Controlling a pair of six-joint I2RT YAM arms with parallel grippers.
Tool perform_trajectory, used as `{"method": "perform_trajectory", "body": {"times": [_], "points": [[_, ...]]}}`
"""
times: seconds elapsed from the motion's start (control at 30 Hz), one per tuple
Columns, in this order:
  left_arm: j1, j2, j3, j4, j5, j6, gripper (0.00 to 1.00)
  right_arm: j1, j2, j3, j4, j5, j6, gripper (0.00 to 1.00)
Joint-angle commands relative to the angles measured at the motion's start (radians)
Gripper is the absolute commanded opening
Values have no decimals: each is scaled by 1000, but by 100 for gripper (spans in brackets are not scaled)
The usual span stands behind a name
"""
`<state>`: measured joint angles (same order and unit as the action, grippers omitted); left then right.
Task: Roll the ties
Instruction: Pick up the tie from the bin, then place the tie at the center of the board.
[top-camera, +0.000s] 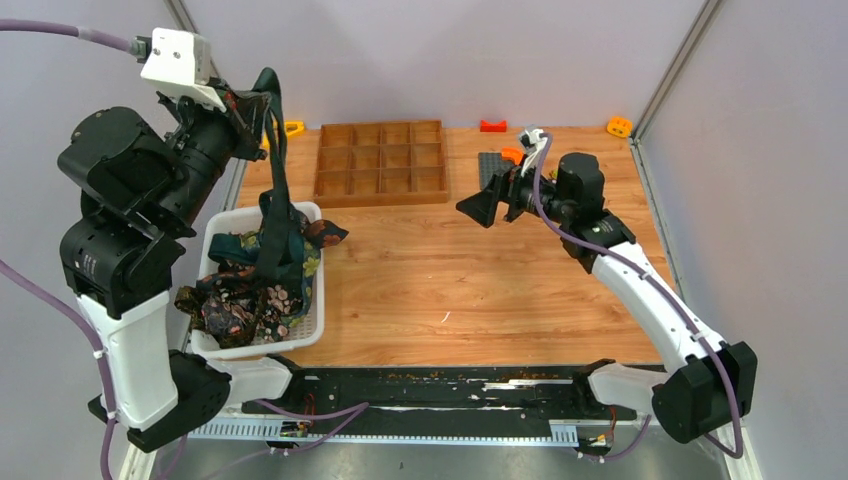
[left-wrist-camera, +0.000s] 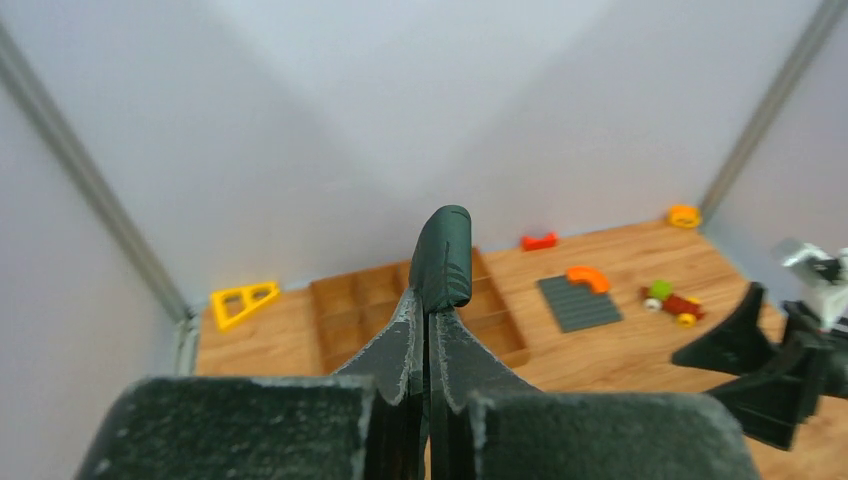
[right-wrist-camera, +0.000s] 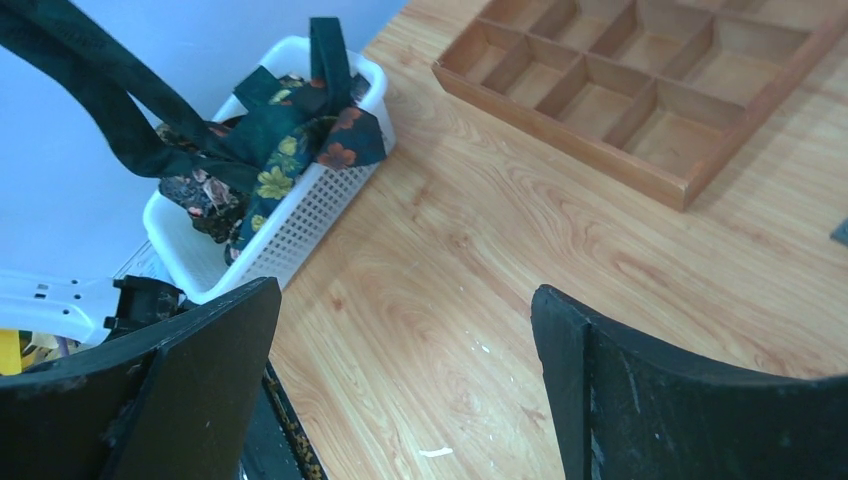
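A dark green tie (top-camera: 275, 190) hangs doubled from my left gripper (top-camera: 258, 108), which is raised high at the far left and shut on it. In the left wrist view the tie's fold (left-wrist-camera: 442, 255) sticks out past the closed left gripper (left-wrist-camera: 428, 300). Both strands of this tie (right-wrist-camera: 120, 110) drop into a white basket (top-camera: 262, 350) that holds more ties (top-camera: 240, 300), brown patterned and teal, in a heap. My right gripper (top-camera: 481, 208) hovers wide open over the middle of the table, facing the basket (right-wrist-camera: 300, 215). The right gripper (right-wrist-camera: 405, 295) has only bare wood between its fingers.
A wooden compartment tray (top-camera: 380, 160) lies at the back centre. Behind my right arm are a grey baseplate (top-camera: 490, 165) and small orange and red toy pieces (top-camera: 492, 125). A yellow triangle (left-wrist-camera: 245, 300) sits by the back left wall. Grey walls close three sides.
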<state>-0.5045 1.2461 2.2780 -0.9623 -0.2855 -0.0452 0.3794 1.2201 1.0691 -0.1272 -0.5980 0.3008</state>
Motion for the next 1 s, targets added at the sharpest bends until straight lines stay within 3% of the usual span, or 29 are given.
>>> {"method": "perform_trajectory", "body": {"times": [0.0,0.2,0.43,0.57,0.77,0.97], "points": [[-3,29,56,137,253,-67,0,15,-73,45,93,-22,-15,99],[-3,81,94,320,485,-202,0,16,-121,67,112,-2,-4,99],[-3,179,175,561,636,-365,0,16,-220,74,179,53,-27,99],[-3,234,210,767,738,-531,0,16,-279,85,221,48,-58,99],[-3,292,243,1052,779,-735,0,16,-326,130,235,-4,-69,99],[-3,346,270,1182,779,-857,0,16,-351,163,232,-26,-69,99]]}}
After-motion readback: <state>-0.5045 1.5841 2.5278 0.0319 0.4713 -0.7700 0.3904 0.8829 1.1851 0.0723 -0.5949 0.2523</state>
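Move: Above the bin's right rim, the left hand already grips the tie, whose doubled strip hangs into the bin. From this hand the bin's middle is some 53 cm below, 10 cm left and 3 cm back. The open right gripper is about 31 cm right, 6 cm ahead and 29 cm lower; the wooden tray is 21 cm ahead, 14 cm right and 56 cm down. From the right hand, the hanging strip's middle is about 33 cm left, 7 cm back and 5 cm up, the bin 41 cm left, 10 cm back and 24 cm down. Drawing the pinched tie farther up from the bin, the left hand rises about 20 cm and swings 14 cm to the right, towards the right hand, easing back late; its wrist turns roughly 60 degrees clockwise and the fingertips tip upward. The empty right hand climbs just as much and draws back some 9 cm, tilting its open fingers up. ##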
